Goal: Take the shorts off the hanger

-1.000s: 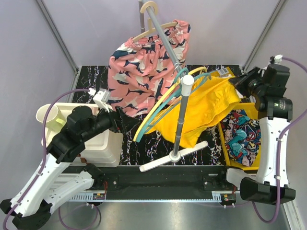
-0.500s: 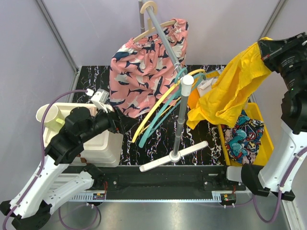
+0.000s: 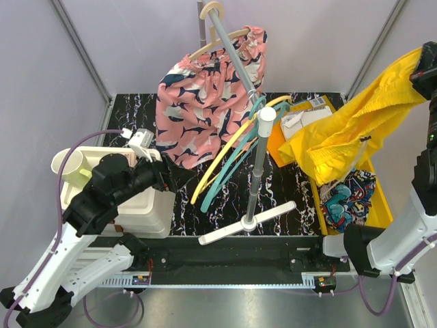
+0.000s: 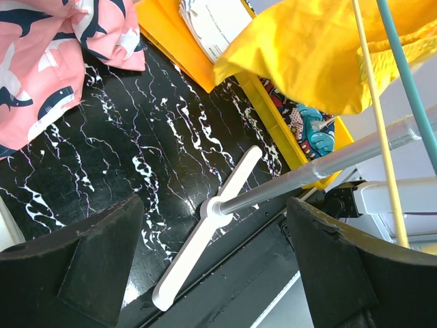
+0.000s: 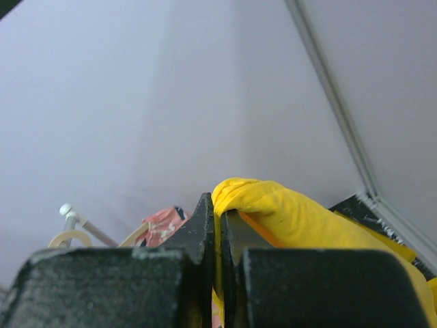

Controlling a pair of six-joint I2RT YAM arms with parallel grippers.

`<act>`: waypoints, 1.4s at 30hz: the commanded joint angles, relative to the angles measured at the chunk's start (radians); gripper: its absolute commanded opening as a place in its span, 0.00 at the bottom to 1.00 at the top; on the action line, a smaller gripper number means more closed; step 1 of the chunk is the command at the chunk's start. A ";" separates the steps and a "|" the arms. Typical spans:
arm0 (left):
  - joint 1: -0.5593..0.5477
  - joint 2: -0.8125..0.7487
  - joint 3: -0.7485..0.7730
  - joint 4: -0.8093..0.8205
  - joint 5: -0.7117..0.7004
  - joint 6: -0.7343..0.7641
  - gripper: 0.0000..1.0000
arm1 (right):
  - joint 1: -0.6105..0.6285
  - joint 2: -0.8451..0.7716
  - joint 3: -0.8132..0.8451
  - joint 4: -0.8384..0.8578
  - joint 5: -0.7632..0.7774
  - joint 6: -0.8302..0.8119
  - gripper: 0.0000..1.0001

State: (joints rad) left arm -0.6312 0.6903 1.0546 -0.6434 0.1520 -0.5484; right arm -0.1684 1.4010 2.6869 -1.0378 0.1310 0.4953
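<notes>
My right gripper [image 3: 427,65] is raised high at the right edge, shut on the plain yellow shorts [image 3: 355,133], which hang from it above the yellow bin and apart from the rack. In the right wrist view the fingers pinch a yellow fold [image 5: 273,205] at the gripper [image 5: 220,219]. The comic-print shorts [image 3: 345,198] lie in the bin. Bare yellow and teal hangers [image 3: 229,157] hang on the rack pole [image 3: 256,171]. My left gripper [image 3: 179,179] is open and empty, left of the hangers; its jaws [image 4: 212,273] frame the rack's white foot [image 4: 205,225].
Pink shark-print shorts [image 3: 205,102] hang on a wooden hanger at the top of the rack. The yellow bin [image 3: 381,198] stands at the right. White tubs [image 3: 147,205] and a cup [image 3: 72,164] sit at the left, under my left arm.
My right gripper has risen up and to the right with the yellow shorts, pulling them off the hangers and clear of the rack. The left arm has barely moved.
</notes>
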 commanded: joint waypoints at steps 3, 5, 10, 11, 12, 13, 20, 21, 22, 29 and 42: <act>0.002 0.020 0.054 0.021 -0.011 -0.002 0.89 | 0.001 -0.054 -0.007 0.275 0.237 -0.164 0.00; 0.002 0.025 0.059 0.021 -0.008 -0.004 0.89 | 0.001 -0.043 0.017 0.303 0.262 -0.217 0.00; 0.001 0.038 0.062 0.021 -0.012 -0.011 0.89 | 0.001 -0.048 0.025 0.334 0.311 -0.274 0.00; 0.001 0.041 0.064 0.019 -0.012 -0.012 0.89 | 0.001 -0.057 -0.007 0.340 0.314 -0.276 0.00; 0.002 0.044 0.065 0.021 -0.014 -0.013 0.89 | 0.001 -0.085 -0.025 0.347 0.318 -0.278 0.00; 0.001 0.048 0.067 0.021 -0.014 -0.016 0.89 | 0.001 -0.100 -0.044 0.351 0.320 -0.282 0.00; 0.002 0.040 0.064 0.021 -0.015 -0.025 0.89 | 0.001 -0.276 -0.258 0.377 0.364 -0.308 0.00; 0.001 0.040 0.064 0.021 -0.015 -0.027 0.89 | 0.001 -0.290 -0.284 0.383 0.367 -0.311 0.00; 0.001 0.038 0.064 0.022 -0.014 -0.028 0.89 | 0.001 -0.304 -0.338 0.396 0.368 -0.311 0.00; 0.002 0.026 0.051 0.022 -0.015 -0.035 0.89 | 0.001 -0.303 -0.522 0.392 0.340 -0.259 0.00; 0.001 0.023 0.045 0.019 -0.009 -0.018 0.89 | 0.001 -0.336 -0.968 0.423 0.228 -0.017 0.00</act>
State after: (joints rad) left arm -0.6312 0.7212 1.0805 -0.6575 0.1516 -0.5766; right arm -0.1680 1.1133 1.7950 -0.6933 0.3649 0.3767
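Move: Nearly straight under the right hand, which holds the yellow shorts high, lies the yellow tray: about 3 cm nearer the base, 3 cm to its right and some 62 cm below. The patterned shorts already lie in the tray. The notebook on its orange folder lies about 21 cm ahead of the hand and 7 cm left, at table height. For the idle left hand the tray is some 42 cm right, 3 cm ahead and 31 cm below. Keeping its pinch on the yellow shorts, the right hand swings back about 11 cm and 5 cm to the right, first rising some 6 cm and turning clockwise roughly 25 degrees, so the cloth trails off the hanger side. It then reverses, sweeping forward and down about 15 cm each way as the fingers tip downward, to lower the shorts towards the tray. ##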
